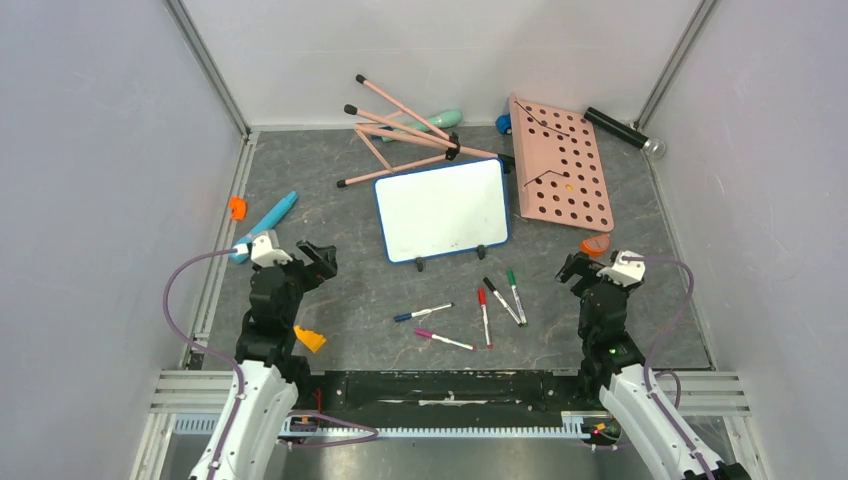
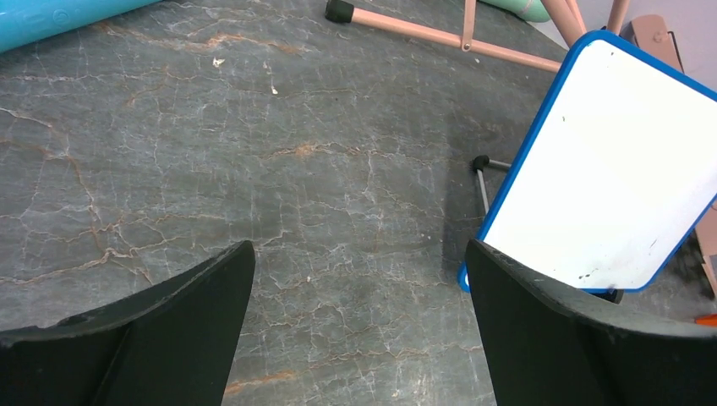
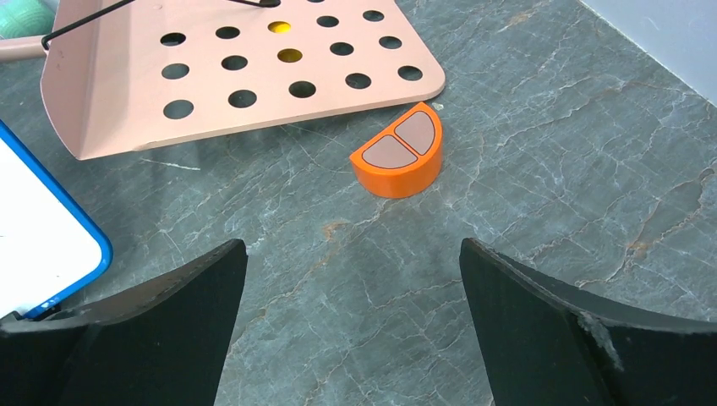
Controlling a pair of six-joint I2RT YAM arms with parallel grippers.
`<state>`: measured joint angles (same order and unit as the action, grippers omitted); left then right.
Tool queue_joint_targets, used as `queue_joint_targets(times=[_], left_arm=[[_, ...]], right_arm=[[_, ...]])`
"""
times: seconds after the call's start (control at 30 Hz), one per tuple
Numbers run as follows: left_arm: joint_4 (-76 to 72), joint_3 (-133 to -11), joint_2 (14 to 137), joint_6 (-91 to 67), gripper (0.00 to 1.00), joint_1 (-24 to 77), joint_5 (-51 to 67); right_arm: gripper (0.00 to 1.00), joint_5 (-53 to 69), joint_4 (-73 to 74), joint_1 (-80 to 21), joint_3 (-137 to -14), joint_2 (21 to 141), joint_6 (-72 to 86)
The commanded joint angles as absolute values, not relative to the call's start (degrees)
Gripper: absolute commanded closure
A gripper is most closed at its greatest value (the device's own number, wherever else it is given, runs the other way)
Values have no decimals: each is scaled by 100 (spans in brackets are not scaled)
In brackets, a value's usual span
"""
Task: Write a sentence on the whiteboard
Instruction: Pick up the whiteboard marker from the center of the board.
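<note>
The whiteboard [image 1: 443,209] with blue frame and black feet lies in the middle of the table, its face blank; no green sentence shows on it. It also shows at the right of the left wrist view [image 2: 609,169] and at the left edge of the right wrist view [image 3: 38,228]. Several markers lie in front of it: green [image 1: 515,292], black [image 1: 501,300], red [image 1: 484,315], blue [image 1: 423,313] and pink [image 1: 444,340]. My left gripper [image 1: 318,258] is open and empty, left of the board. My right gripper [image 1: 575,268] is open and empty, right of the markers.
A pink board with round holes [image 1: 560,165] lies at the back right, an orange half-round block [image 1: 596,244] by its near corner. A pink folded easel [image 1: 405,135] lies behind the whiteboard. A blue tool [image 1: 268,222] and orange pieces [image 1: 237,207] lie at left, a black cylinder [image 1: 620,130] at back right.
</note>
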<state>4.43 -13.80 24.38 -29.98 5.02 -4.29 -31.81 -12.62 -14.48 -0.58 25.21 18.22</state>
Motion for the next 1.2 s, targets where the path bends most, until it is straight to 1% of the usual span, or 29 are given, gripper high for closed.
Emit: queue_joint_targets(times=[0.0, 0.2, 0.23, 0.4, 0.5, 0.57, 0.63, 0.73, 0.83, 0.9, 0.97, 1.03, 1.17], left_arm=[[166, -1442, 2463, -2902, 0, 507, -332], [163, -1415, 2359, -2918, 0, 502, -338], [182, -1415, 2353, -2905, 0, 505, -344], [218, -1475, 2345, -2831, 0, 509, -209], [137, -1494, 2359, -2785, 0, 510, -52], [49, -1494, 2366, -2790, 0, 510, 122], [18, -1494, 2407, -2812, 0, 559, 334], [20, -1566, 2536, -2823, 0, 694, 370], [153, -1634, 2570, -2679, 0, 852, 317], [292, -1651, 2487, -2553, 0, 993, 168], [416, -1677, 2378, -2473, 0, 1131, 22], [465, -1664, 2270, -2449, 0, 1235, -191], [492, -1589, 2100, -2500, 0, 1257, -352]], right_arm=[[2, -3309, -1264, -1451, 298, 2413, 1860], [1, -3084, -1147, -1450, 222, 2350, 1814], [4, -2929, -1094, -1450, 117, 2361, 1802], [7, -1854, -311, -1475, -969, 2856, 1790], [7, -1336, -12, -1533, -1403, 3192, 1528], [11, -888, 166, -1583, -1641, 3411, 1354], [12, -666, 428, -1747, -1894, 3675, 1249], [14, -773, 817, -2240, -2283, 4063, 1223], [21, -811, 1116, -2699, -2521, 4361, 1196], [24, -832, 1280, -2863, -2613, 4524, 1195], [30, -832, 1400, -2963, -2680, 4667, 1207], [31, -814, 1491, -3044, -2715, 4776, 1228], [37, -781, 1710, -3175, -2798, 4984, 1286]])
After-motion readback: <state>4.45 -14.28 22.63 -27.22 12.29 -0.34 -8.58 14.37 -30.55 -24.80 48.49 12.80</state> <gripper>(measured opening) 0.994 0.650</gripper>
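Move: The green marker lies about 15 cm to the right hand's left, 4 cm back and 9 cm below. Just left of it, the black marker is 18 cm left and 5 cm back, the red one 22 cm left and 9 cm back. The orange block sits 8 cm ahead, 3 cm to the right, 8 cm down. From the left hand the green marker is some 46 cm right, 3 cm back and 13 cm below. Sweep the right gripper about 14 cm left towards the green marker, in a low arc: up a few centimetres, then down and slightly back. On the way turn it some 40 degrees counter-clockwise, tip the fingers down, and narrow them from nearly wide open to about two thirds, still empty. Meanwhile let the left gripper drift 4 cm right, turning slightly clockwise. ##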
